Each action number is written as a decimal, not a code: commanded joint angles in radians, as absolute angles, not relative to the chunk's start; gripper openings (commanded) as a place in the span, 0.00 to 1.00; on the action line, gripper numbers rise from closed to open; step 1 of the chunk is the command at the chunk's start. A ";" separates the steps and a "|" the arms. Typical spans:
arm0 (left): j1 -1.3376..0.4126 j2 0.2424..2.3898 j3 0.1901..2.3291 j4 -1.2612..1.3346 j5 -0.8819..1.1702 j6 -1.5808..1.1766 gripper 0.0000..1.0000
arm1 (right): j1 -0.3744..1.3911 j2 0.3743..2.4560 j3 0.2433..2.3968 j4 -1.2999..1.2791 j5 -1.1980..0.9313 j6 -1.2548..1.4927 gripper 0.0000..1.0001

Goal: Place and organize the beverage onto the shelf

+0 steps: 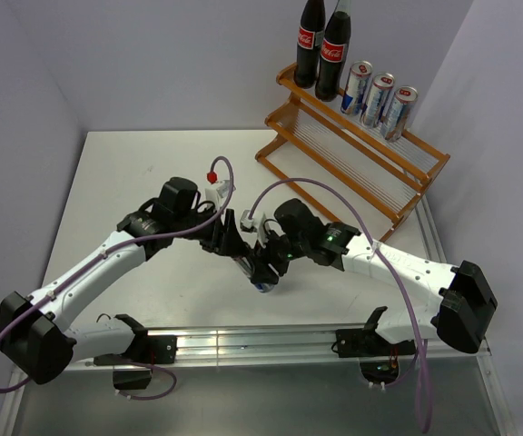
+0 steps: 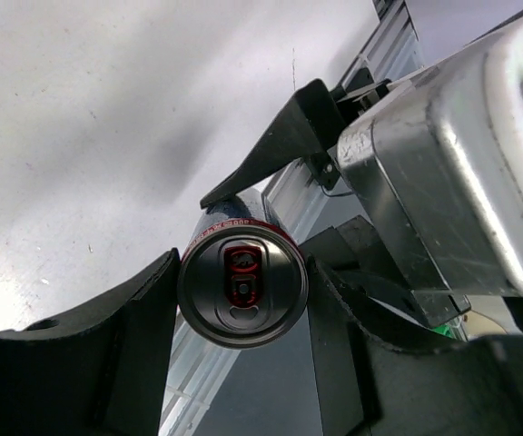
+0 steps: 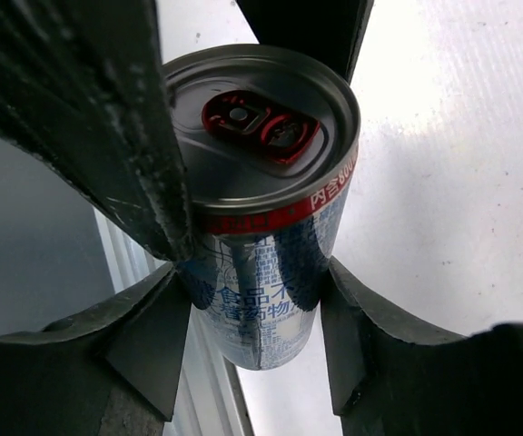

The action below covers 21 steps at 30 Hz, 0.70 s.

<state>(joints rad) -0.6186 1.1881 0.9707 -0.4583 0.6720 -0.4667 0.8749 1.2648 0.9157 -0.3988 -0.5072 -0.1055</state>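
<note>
A slim silver-blue can [image 1: 260, 275] with a red ring-pull hangs over the table's front middle, held by both grippers. My left gripper [image 2: 241, 311] is shut on the can [image 2: 242, 295] at its top rim, a finger [image 2: 148, 322] pressed to each side. My right gripper [image 3: 254, 318] is shut on the can [image 3: 266, 245] lower down its printed body. The shelf [image 1: 352, 163] stands at the back right. Two cola bottles [image 1: 310, 41] [image 1: 332, 56] and three cans [image 1: 377, 98] stand on its upper tier.
An aluminium rail [image 1: 261, 343] runs along the near table edge just below the held can. Purple cables [image 1: 334, 195] loop over both arms. Grey walls close in the table at the left, back and right.
</note>
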 commanded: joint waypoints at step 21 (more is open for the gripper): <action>-0.612 0.858 1.135 -0.558 -0.348 -0.684 1.00 | 0.832 1.040 0.786 -0.006 -0.256 0.141 0.00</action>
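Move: The can is in both my hands: its middle is about 3 cm right of and 3 cm below my left hand point, 1 cm back, and roughly 1 cm ahead and left of my right hand point, 2 cm above it. From my right hand, the free end of the upper shelf lies some 25 cm ahead, 37 cm right and 15 cm up. The third shelved can is about 5 cm left of that spot and 4 cm farther out. I spread my left fingers wide and let go of the can near its top, pulling that hand up about 11 cm, then also left and forward, while it swings some 40 degrees counter-clockwise. My right fingers keep their grip on the can, raising it first and then easing it forward, a few centimetres in all, with a slight clockwise turn. ##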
